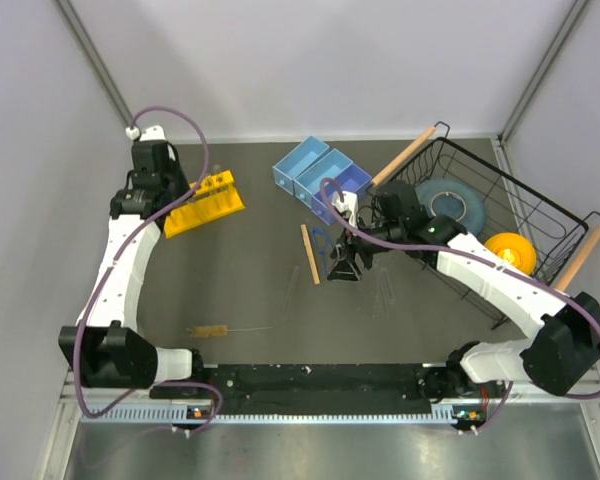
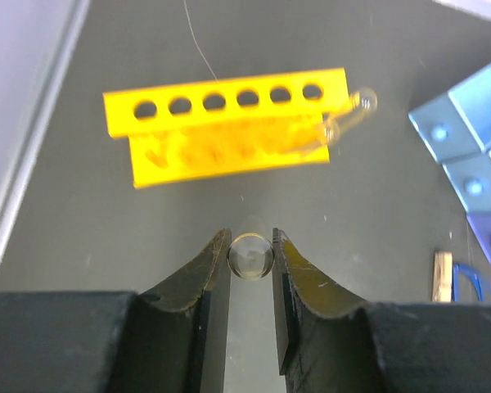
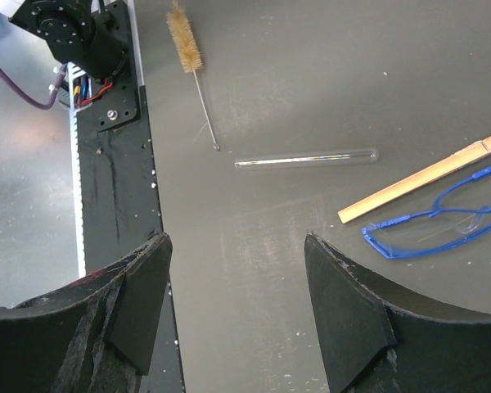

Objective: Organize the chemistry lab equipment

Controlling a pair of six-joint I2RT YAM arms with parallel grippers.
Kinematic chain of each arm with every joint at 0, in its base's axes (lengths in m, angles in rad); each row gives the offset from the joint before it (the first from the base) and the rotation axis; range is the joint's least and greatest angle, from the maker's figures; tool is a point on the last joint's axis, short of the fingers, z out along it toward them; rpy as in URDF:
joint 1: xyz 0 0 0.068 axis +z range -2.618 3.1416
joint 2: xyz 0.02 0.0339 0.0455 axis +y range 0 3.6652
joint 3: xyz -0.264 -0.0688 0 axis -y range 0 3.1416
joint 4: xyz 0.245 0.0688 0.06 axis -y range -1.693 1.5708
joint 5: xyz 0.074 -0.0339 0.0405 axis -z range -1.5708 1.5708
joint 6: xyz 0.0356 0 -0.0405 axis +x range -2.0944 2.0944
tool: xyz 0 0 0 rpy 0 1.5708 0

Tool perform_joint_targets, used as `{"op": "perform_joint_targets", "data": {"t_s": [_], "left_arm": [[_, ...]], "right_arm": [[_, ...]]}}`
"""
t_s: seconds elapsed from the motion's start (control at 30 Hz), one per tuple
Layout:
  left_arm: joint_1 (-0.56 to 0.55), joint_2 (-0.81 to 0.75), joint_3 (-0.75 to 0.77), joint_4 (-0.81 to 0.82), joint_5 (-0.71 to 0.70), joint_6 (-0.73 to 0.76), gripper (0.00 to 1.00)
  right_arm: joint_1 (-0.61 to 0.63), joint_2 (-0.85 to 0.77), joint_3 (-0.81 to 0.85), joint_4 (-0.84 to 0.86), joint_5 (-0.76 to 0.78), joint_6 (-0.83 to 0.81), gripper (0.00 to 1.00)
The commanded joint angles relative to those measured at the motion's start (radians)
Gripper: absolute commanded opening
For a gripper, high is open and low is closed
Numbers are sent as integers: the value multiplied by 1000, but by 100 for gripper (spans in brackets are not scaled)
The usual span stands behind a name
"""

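Note:
My left gripper (image 2: 250,237) is shut on a thin clear glass tube (image 2: 250,255), seen end-on between its fingertips, above a yellow rack with a row of holes (image 2: 229,123). Another tube (image 2: 348,119) leans at the rack's right end. My right gripper (image 3: 237,246) hangs open over bare table with nothing between its fingers. Beyond it lie a glass tube (image 3: 307,159), the tan bristle brush (image 3: 185,45), the flat wooden stick (image 3: 425,184) and the blue-framed safety glasses (image 3: 438,229). From above, the right gripper (image 1: 342,268) is just right of the stick (image 1: 309,253).
Blue open boxes (image 1: 320,175) stand at the back centre. A black wire basket (image 1: 540,215) with wooden handles at the right holds a grey-blue plate (image 1: 453,200) and a yellow bowl (image 1: 510,250). Faint glass tubes (image 1: 385,290) lie mid-table.

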Motion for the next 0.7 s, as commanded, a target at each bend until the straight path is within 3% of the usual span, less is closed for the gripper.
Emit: {"op": "perform_joint_targets", "data": {"t_s": [0.0, 0.37, 0.67], "left_arm": [[13, 57, 104, 111, -92, 51, 12], [49, 213, 231, 134, -34, 71, 12], [53, 255, 234, 159, -4, 54, 12]], "right_arm": [[-16, -44, -4, 31, -26, 1, 67], [-25, -44, -12, 36, -29, 6, 67], [-31, -41, -15, 38, -30, 9, 67]]}}
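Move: The yellow test tube rack sits roughly 10 cm ahead of the left hand, about 2 cm to its left and 18 cm below, while this hand already holds a test tube. Two tubes already in the rack stand by its right end, about 13 cm ahead and 6 cm to the hand's right; the blue bins are some 17 cm ahead and 33 cm right. From the right hand, the rack lies about 27 cm ahead and 40 cm left. The test tube, still pinched in the left fingers, is carried forward about 7 cm and a little left towards the yellow rack, its end brought in over the rack's middle holes. The left hand first rises some 2 cm, then sinks back by about as much while slowing, its wrist nearly steady and its grip unchanged. ##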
